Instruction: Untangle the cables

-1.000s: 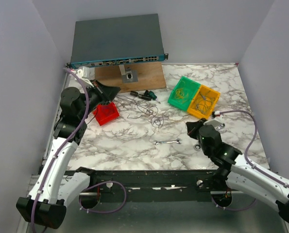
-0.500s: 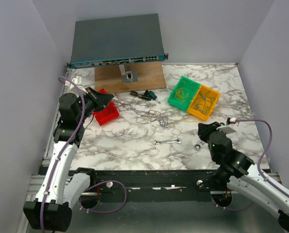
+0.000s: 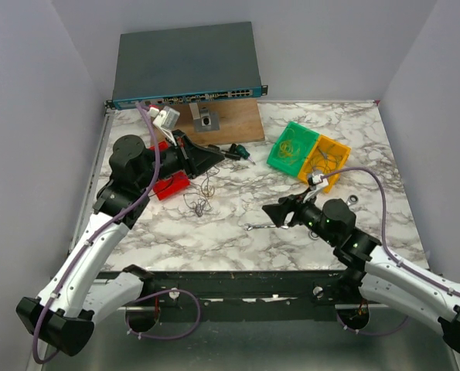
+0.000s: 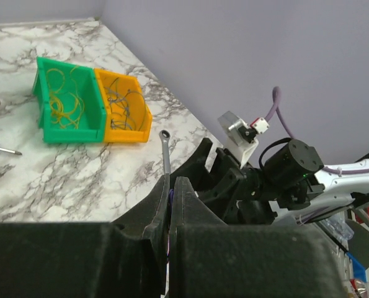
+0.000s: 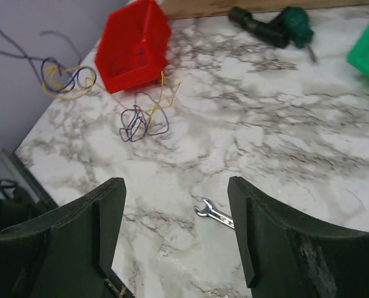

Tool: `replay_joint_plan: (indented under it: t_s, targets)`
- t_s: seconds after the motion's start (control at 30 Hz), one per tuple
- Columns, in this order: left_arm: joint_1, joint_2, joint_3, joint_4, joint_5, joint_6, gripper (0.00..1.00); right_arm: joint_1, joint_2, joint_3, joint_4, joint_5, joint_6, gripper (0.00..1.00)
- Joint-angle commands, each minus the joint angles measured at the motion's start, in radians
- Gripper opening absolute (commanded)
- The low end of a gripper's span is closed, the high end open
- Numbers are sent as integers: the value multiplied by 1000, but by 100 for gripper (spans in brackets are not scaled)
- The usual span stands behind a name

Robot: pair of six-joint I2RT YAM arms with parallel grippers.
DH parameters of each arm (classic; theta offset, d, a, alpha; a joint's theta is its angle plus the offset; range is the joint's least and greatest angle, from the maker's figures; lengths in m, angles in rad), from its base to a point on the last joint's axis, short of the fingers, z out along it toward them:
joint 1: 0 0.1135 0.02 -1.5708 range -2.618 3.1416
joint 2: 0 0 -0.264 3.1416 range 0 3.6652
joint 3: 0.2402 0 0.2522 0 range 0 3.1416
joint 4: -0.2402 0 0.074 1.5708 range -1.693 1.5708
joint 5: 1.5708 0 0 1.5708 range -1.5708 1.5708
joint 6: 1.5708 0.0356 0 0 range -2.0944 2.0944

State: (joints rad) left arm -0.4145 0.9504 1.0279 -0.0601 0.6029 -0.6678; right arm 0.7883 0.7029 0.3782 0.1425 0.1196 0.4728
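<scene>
The cables (image 3: 199, 198) are a thin blue and yellow tangle hanging just right of the red bin (image 3: 170, 185). My left gripper (image 3: 216, 157) is above them, pointing right. In the left wrist view its jaws (image 4: 170, 181) are pressed together with a blue-purple strand pinched between them. The right wrist view shows one clump (image 5: 144, 118) by the red bin (image 5: 134, 46) and another clump (image 5: 63, 77) whose strands run up out of the frame's top left. My right gripper (image 3: 273, 215) is open over the marble, and nothing lies between its fingers (image 5: 113, 223).
A silver wrench (image 3: 267, 226) lies just in front of my right gripper. Green bin (image 3: 291, 147) and yellow bin (image 3: 326, 162) hold wires at the back right. A screwdriver (image 3: 233, 151), wooden board (image 3: 214, 124) and network switch (image 3: 187, 66) sit at the back.
My left arm swung right, carrying the cables up and nearer. The right gripper opened from shut and moved left toward the wrench.
</scene>
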Motion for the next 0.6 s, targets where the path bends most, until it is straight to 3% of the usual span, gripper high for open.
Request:
replay_joint_plan:
  t_s: [0.0,0.2,0.57]
  targets:
    - [-34,11,64,-29,53,59,0,-1,75,38,236,-305,-110,75]
    - [-81,44,133,-55,92,72,0,1,207,129,346,-443,-157,77]
    - [-191,114,205,-18,87,39,0,28,424,281,501,-539,-166,79]
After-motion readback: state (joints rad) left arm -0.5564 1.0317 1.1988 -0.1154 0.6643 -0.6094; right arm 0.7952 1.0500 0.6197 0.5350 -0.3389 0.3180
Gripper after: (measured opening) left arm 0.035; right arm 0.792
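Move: The cable tangle dangling from the shut left gripper is what the open right hand goes for: roughly 19 cm to the right hand's left, 4 cm ahead and some 6 cm above. From the left hand it hangs about 14 cm below, 4 cm to the left and 2 cm ahead. The small wrench lies on the table some 13 cm below the right hand, 5 cm ahead and 1 cm left; the red bin is about 34 cm left of the right hand, 20 cm ahead and 10 cm below. With its fingers kept wide open, the right hand sweeps left and up in equal parts, about 10 cm each way, towards the cable tangle under the left gripper, swinging its fingers some 25 degrees counter-clockwise and tipping them up. The left hand keeps its shut grip on the cables and carries them slowly right, up and back, about 4 cm each way, turning a little clockwise. ##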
